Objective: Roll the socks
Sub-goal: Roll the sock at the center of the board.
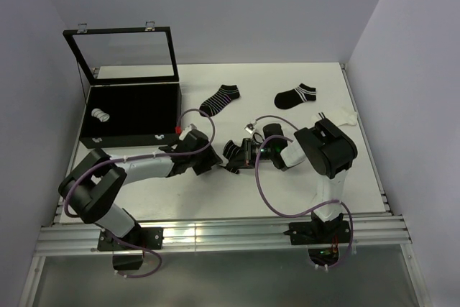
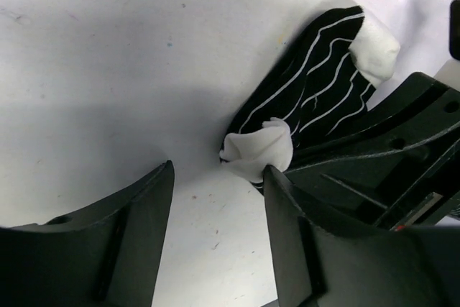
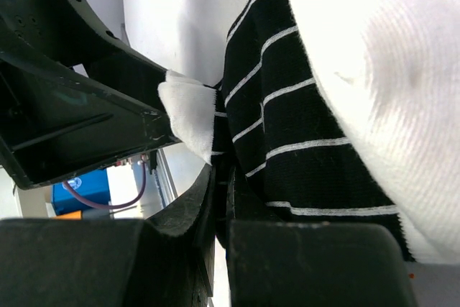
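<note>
A black sock with thin white stripes lies bunched at the table's middle, and my right gripper is shut on it. In the right wrist view the striped fabric is pinched between the closed fingers of that gripper. My left gripper stands open just left of the sock. One fingertip touches the sock's white end and nothing lies between the fingers. Two more socks lie flat farther back, one in the middle and one to its right.
A black box with its lid raised stands at the back left, a rolled sock inside it. A white sock lies partly hidden behind the right arm. White walls enclose the table on three sides.
</note>
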Action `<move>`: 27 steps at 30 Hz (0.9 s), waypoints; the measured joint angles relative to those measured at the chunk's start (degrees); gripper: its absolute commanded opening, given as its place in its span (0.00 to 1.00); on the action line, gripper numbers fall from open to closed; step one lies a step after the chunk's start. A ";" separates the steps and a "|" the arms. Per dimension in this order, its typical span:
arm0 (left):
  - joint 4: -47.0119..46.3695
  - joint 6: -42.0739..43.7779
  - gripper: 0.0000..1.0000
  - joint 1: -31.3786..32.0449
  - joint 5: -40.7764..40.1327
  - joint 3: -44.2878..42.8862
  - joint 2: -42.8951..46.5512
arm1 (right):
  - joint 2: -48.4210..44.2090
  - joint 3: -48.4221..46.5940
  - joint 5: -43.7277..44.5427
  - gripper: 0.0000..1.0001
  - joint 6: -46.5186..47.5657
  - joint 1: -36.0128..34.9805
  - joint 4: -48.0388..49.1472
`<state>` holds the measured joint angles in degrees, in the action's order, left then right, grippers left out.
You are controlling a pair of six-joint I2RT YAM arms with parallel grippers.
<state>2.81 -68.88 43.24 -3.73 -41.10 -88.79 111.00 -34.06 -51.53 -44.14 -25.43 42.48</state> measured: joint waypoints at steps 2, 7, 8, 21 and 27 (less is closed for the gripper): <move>-0.92 0.04 0.52 0.04 0.00 -0.09 -0.66 | 0.09 0.04 0.00 0.01 -0.31 0.15 0.28; -2.93 0.20 0.50 0.09 0.07 -1.05 -2.69 | 0.57 0.35 -0.17 0.02 -1.40 0.26 1.46; -3.32 0.22 0.50 0.11 0.09 -1.18 -3.02 | 0.59 0.35 -0.17 0.03 -1.44 0.26 1.46; -4.02 0.46 0.34 0.48 0.83 -4.39 -7.10 | -2.78 0.22 1.86 0.36 1.60 0.26 -3.67; -3.39 0.52 0.32 0.74 0.92 -6.99 -9.31 | -11.15 -1.18 9.42 0.45 8.92 -0.17 -17.29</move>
<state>-0.58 -68.36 43.99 -2.81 -48.10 -98.10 99.85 -35.24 -42.11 -35.22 -25.61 25.19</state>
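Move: The striped sock's white end, bunched at the board's center, lies about 2 cm ahead of the left hand and 3 cm to its right, some 1 cm lower; from the right hand, still pinching the sock, this end is roughly 3 cm left and 2 cm ahead, about level. Past it, the flat striped sock is about 22 cm ahead of the left hand, 1 cm to its right, while the open box's middle is some 28 cm to its left and 17 cm ahead. The white end is taken over by the left hand, which slides about 4 cm to the right and forward, sinking slightly, as its half-open fingers close around it. The right hand holds its pinch until midway, then opens to nearly half and backs off some 2 cm to the right, up and forward, tipping about 10 degrees. ##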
